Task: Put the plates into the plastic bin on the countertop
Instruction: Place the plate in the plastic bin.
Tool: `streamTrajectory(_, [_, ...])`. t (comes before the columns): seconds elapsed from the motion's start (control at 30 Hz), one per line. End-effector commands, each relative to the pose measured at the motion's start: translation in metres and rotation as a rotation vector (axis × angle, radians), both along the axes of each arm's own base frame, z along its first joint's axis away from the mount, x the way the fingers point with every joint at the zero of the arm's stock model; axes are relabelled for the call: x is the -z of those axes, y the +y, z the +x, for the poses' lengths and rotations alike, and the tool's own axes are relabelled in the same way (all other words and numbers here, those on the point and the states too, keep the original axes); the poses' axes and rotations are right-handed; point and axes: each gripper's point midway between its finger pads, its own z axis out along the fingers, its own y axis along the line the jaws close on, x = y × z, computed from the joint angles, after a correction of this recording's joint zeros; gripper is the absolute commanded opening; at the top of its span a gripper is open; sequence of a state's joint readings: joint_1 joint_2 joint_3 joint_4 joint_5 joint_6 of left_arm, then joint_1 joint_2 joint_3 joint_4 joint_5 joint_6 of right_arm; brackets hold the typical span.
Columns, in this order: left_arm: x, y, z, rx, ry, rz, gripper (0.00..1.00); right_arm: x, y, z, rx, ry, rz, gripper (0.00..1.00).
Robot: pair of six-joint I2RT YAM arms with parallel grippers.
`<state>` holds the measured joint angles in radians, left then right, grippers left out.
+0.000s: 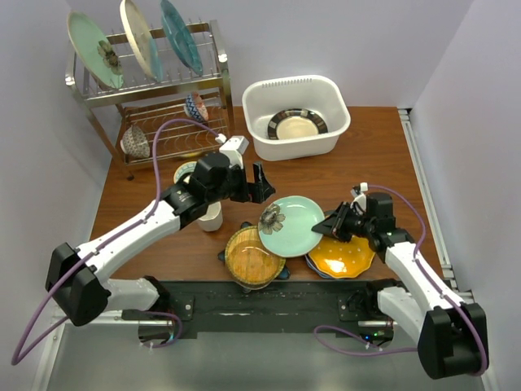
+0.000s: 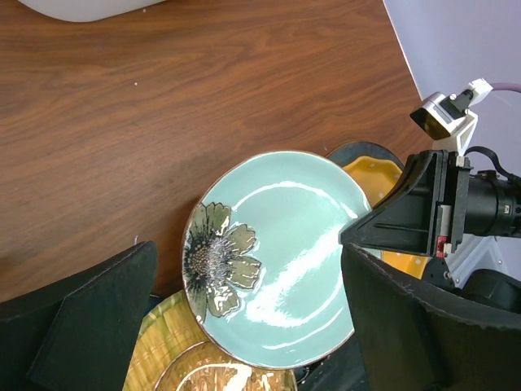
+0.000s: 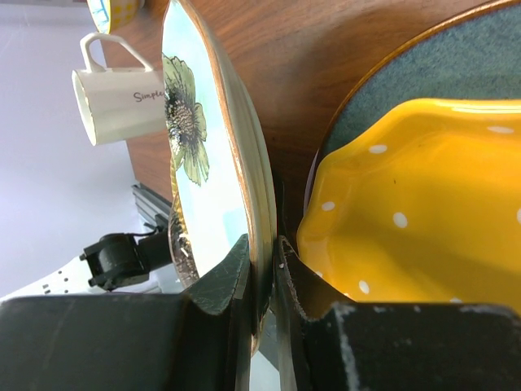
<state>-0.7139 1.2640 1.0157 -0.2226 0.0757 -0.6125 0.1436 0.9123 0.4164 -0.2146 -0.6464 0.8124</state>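
Observation:
My right gripper (image 3: 262,262) is shut on the right rim of the mint plate with a flower (image 1: 291,226), holding it tilted above the countertop (image 1: 366,155). The mint plate (image 2: 277,261) overlaps the amber plate (image 1: 254,257). Beside it, an orange dotted plate (image 3: 423,195) lies on a dark teal plate (image 3: 456,65). My left gripper (image 1: 254,191) hangs open over the mint plate's upper left, holding nothing; the plate shows between its fingers (image 2: 89,326). The white plastic bin (image 1: 256,102) stands at the back with a black-striped plate (image 1: 297,124) inside.
A white mug (image 1: 212,216) stands left of the plates under my left arm. A steel wire dish rack (image 1: 151,90) at the back left holds three upright plates and small patterned bowls. The black front edge (image 1: 260,301) runs along the near side.

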Motion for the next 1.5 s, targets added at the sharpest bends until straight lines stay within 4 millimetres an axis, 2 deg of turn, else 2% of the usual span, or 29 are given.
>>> streamTrajectory(0.0, [-0.002, 0.017, 0.005, -0.041, -0.040, 0.035, 1.00, -0.043, 0.014, 0.016, -0.059, -0.140, 0.095, 0.00])
streamTrajectory(0.2, [0.004, 0.027, 0.010, -0.070, -0.026, 0.048, 1.00, -0.046, 0.015, 0.023, -0.059, -0.145, 0.096, 0.00])
streamTrajectory(0.67, [0.006, 0.035, 0.014, -0.092, -0.026, 0.060, 1.00, -0.055, 0.019, 0.043, -0.066, -0.170, 0.101, 0.00])
streamTrajectory(0.93, [0.003, 0.040, 0.015, -0.104, -0.036, 0.066, 1.00, -0.069, 0.022, 0.063, -0.049, -0.202, 0.117, 0.00])
streamTrajectory(1.13, [-0.002, 0.038, 0.015, -0.099, -0.047, 0.045, 1.00, -0.073, 0.023, 0.075, -0.047, -0.215, 0.123, 0.00])
streamTrajectory(1.4, [0.004, 0.035, 0.013, -0.084, -0.035, 0.037, 1.00, -0.081, 0.025, 0.089, -0.043, -0.230, 0.133, 0.00])
streamTrajectory(1.47, [0.005, 0.035, 0.013, -0.082, -0.030, 0.038, 1.00, -0.089, 0.027, 0.094, -0.042, -0.253, 0.145, 0.00])
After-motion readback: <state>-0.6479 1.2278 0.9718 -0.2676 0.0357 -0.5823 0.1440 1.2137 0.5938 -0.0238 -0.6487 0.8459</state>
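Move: Pinched by its right rim, the green plate is in the right hand. The plastic bin's middle lies about 34 cm ahead of that hand, 7 cm left and slightly lower, with the black-rimmed plate inside it at nearly the same spot, some 7 cm down. The yellow scalloped dish sits about 6 cm right, 6 cm back; the round basket 20 cm left, 8 cm back, both lower. From the left hand, the bin is about 25 cm ahead, 11 cm right and 14 cm down. Carrying the green plate forward towards the bin, the right hand dips barely at first, then gathers pace over some 7 cm, rising about 2 cm late on while its fingers keep their pinch on the rim. The left hand, fingers still wide open, shifts about 4 cm left and a little down, then almost stands still. ##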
